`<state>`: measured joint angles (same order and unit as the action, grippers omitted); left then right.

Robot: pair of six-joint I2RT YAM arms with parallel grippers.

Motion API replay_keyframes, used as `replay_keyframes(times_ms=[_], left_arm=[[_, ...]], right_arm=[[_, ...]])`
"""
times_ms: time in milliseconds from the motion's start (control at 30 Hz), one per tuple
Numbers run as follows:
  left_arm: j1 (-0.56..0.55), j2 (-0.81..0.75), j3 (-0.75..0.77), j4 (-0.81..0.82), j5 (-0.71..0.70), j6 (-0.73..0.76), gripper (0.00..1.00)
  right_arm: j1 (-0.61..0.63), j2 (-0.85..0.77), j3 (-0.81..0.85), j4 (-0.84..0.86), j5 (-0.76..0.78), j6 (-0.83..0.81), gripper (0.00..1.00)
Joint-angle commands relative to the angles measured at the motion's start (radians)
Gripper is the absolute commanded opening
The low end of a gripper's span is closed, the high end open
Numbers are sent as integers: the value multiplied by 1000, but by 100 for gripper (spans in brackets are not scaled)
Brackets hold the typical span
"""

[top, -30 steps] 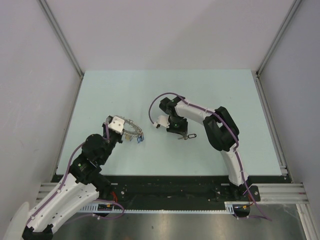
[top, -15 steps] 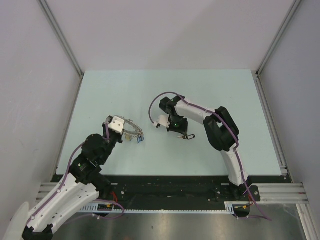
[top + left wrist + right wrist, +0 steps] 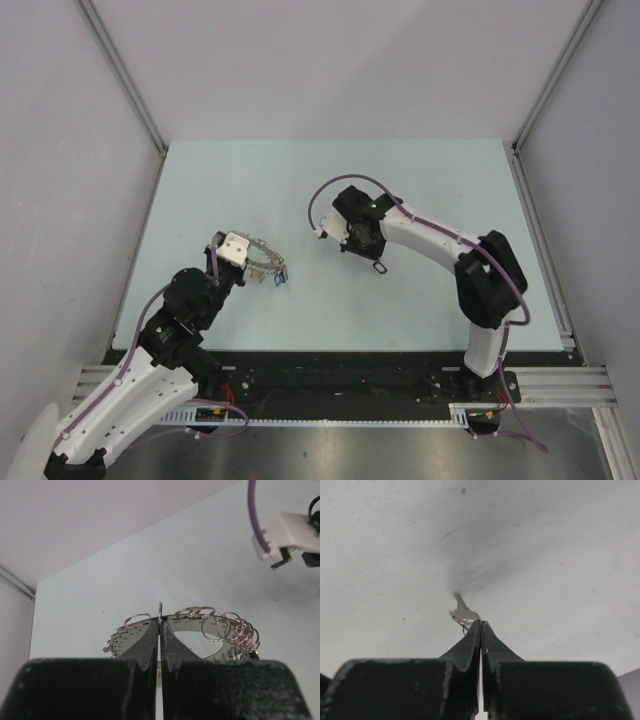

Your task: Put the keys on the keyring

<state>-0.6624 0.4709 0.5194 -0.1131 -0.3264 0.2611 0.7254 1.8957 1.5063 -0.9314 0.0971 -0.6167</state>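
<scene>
The keyring (image 3: 197,625) is a curved silver piece hung with several small split rings; one thin upright ring of it stands between the fingertips of my left gripper (image 3: 160,624), which is shut on it. From above, the keyring (image 3: 266,263) hangs at the left gripper (image 3: 252,262), left of centre, with a blue bit at its right end. My right gripper (image 3: 480,623) is shut, and a small silver key (image 3: 463,611) sticks out up and left from its tips, blurred. In the top view this key (image 3: 381,267) shows dark at the right gripper (image 3: 375,259), just over the table.
The pale green table (image 3: 430,190) is walled by grey panels behind and at both sides. The right arm's white wrist camera block (image 3: 287,530) and purple cable show at the upper right of the left wrist view.
The right gripper has shut at the key. The right arm's elbow has swung out to the right and its wrist has shifted up and right. The left arm and keyring have held still.
</scene>
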Motion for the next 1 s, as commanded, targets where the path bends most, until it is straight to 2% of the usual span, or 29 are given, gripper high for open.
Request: replay_keyframes(times_ms=[0,133,167,200,267,433,533,667,833,967], left_arm=[[7,-9,7,110,0,-3,2],[6,-9,2,109,-2,-6,2],[7,-9,2,110,-2,-6,2],[7,-9,2,109,-2,-6,2],[7,-9,-1,109,-2,-8,2],[7,-11,-13,145,-10,-8,2],[7,-15,-22,159,-16,-8,2],[7,-21,-38,182,-39,-5,2],[7,-40,-64,213,-62,6,2],[6,-43,-73,228,-68,10,2]], right_arm=[[22,-208,-168,325,93,87,0],[48,-386,-403,644,144,188,0],[54,-452,-450,799,151,204,0],[63,-486,-560,875,151,216,0],[97,-552,-654,1090,168,259,0],[147,-587,-877,1426,164,405,0],[195,-531,-923,1606,199,485,0],[297,-379,-923,1863,280,472,0],[359,-190,-945,2124,415,485,0],[400,-110,-1053,2309,507,515,0]])
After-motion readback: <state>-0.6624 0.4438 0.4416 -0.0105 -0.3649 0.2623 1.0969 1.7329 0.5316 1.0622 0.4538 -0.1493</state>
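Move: Some 22 cm to the left of the right hand, about 6 cm nearer the base and 12 cm higher, hangs the keyring. The right fingers already hold the black-headed key just off the table. The keyring's blue clip is about 18 cm left, 7 cm back and 8 cm up from the right hand. From the left hand, which grips a small loop of it, the keyring's middle lies level fore and aft, 2 cm to the right and some 5 cm below. Carrying the pinched key, the right hand first rises about 5 cm, then swings some 12 cm left towards the keyring, easing about 4 cm back and sinking again near the end. Its wrist tilts up by roughly 75 degrees, so the fingers go from pointing down to nearly level, forward and left. The left hand keeps the keyring pinched, almost still. ##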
